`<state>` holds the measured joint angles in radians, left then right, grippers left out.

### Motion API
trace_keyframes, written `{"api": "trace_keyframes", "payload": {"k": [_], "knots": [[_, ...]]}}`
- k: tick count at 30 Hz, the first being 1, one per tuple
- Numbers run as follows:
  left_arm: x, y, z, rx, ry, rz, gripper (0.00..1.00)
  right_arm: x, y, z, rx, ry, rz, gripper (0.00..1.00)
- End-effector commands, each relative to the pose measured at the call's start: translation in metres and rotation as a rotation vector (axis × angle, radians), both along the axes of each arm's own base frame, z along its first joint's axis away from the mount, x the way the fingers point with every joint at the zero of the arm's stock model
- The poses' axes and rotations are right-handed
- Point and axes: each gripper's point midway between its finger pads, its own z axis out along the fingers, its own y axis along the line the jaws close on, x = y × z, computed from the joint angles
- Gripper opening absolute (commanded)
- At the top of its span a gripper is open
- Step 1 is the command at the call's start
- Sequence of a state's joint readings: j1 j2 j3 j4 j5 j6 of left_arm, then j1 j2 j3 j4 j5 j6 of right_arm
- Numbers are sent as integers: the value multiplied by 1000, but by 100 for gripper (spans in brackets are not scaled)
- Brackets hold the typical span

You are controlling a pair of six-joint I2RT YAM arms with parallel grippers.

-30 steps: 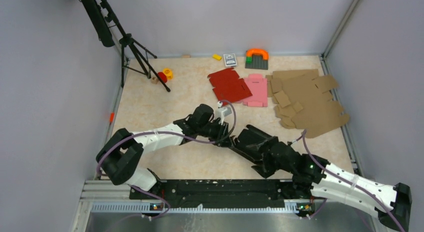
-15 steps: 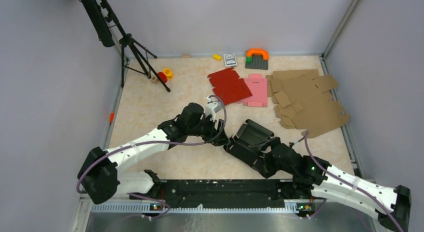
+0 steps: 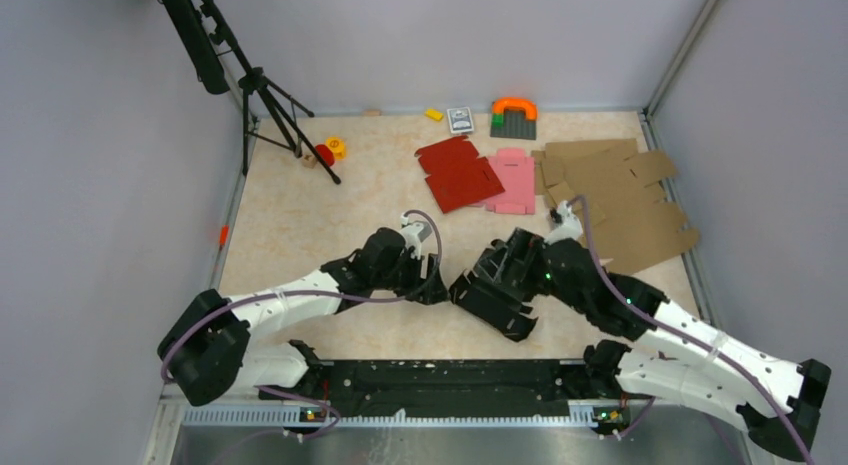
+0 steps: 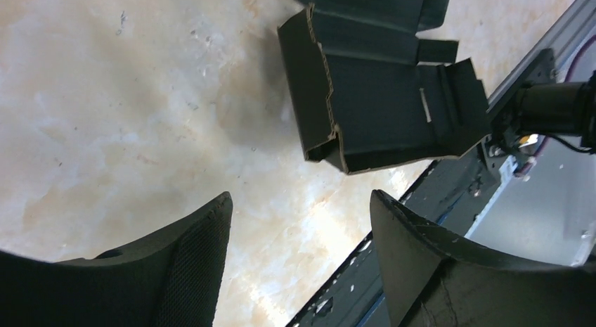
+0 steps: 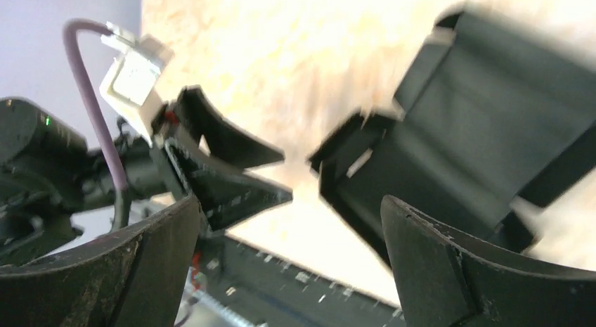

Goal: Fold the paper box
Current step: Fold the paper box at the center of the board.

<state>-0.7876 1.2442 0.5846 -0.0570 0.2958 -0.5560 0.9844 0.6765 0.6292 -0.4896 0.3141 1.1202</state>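
Observation:
The paper box (image 3: pixel 500 310) is a black cardboard blank, partly folded with raised flaps, lying on the table near the front between the two arms. In the left wrist view the paper box (image 4: pixel 379 109) sits ahead of my left gripper (image 4: pixel 302 207), whose jaws are open and hold nothing. From above, the left gripper (image 3: pixel 438 288) is just left of the box and apart from it. My right gripper (image 3: pixel 497 268) hovers over the box's far side. Its wrist view is blurred: the right gripper (image 5: pixel 289 200) is open and empty, and the paper box (image 5: pixel 457 130) lies beyond its right finger.
A red blank (image 3: pixel 458 172), a pink blank (image 3: pixel 512 180) and a pile of brown cardboard blanks (image 3: pixel 615 200) lie at the back right. A tripod (image 3: pixel 265 95) stands back left with small toys (image 3: pixel 330 148) beside it. A black rail (image 3: pixel 440 380) borders the near edge.
My left gripper has opened and drawn back to the left, away from the box. The right arm has risen and swung toward the back, over the box. The box has shifted slightly.

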Motion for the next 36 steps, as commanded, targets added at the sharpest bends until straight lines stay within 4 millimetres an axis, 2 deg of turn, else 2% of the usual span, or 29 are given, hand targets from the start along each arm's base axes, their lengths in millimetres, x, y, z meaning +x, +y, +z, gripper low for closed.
{"api": "trace_keyframes", "payload": {"k": [1,3,5,9,13,16,19,22,26,27,30,33,36], "knots": [[8,-24,21,-155,-19,17,73,41,-21,-11,-445,-117,224,97],[5,-29,27,-215,5,30,73,54,-17,-23,-423,-69,327,95],[-2,-33,30,-258,33,37,72,70,-23,-35,-447,-69,380,94],[-17,-31,21,-257,99,112,67,96,-42,-60,-549,-35,395,92],[-43,-44,22,-268,131,119,50,119,-44,-81,-417,28,404,80],[-58,-57,21,-288,175,94,35,129,-46,-92,-385,11,417,79],[-63,-67,16,-311,220,71,20,132,-52,-112,-387,68,447,80],[-59,-76,16,-326,225,63,8,131,-59,-136,-358,135,474,81],[-44,-78,4,-276,214,99,3,126,-55,-156,-293,218,511,81],[-41,-78,5,-283,217,91,3,124,-51,-158,-271,231,528,78],[-28,-71,7,-293,209,105,3,112,-39,-155,-179,239,574,64],[-15,-59,4,-282,215,109,4,104,-35,-142,-144,216,566,45],[-3,-51,0,-278,228,100,6,94,-29,-124,-149,183,572,38]]}}
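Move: The far-right flap of the paper box lies about 10 cm ahead of the right hand, 4 cm to its right and 16 cm below. The box's tray middle is almost under that hand, 2 cm left, 1 cm back and 16 cm down. The pink sheet is some 26 cm ahead, 2 cm right and 18 cm down. From the left hand, the box's left corner is about 4 cm right, 2 cm ahead and 5 cm below. The right hand ends with its fingertips on either side of the box's far-right flap, closing from wide open to under half. It gets there by swinging over the box, forward about 13 cm and down 15, some 6 cm rightward, turning roughly 30 degrees counter-clockwise, then easing back and left. The left hand sweeps back and right about 6 cm each while shutting, then comes forward 5 cm, its closed tips against the box's left corner. ##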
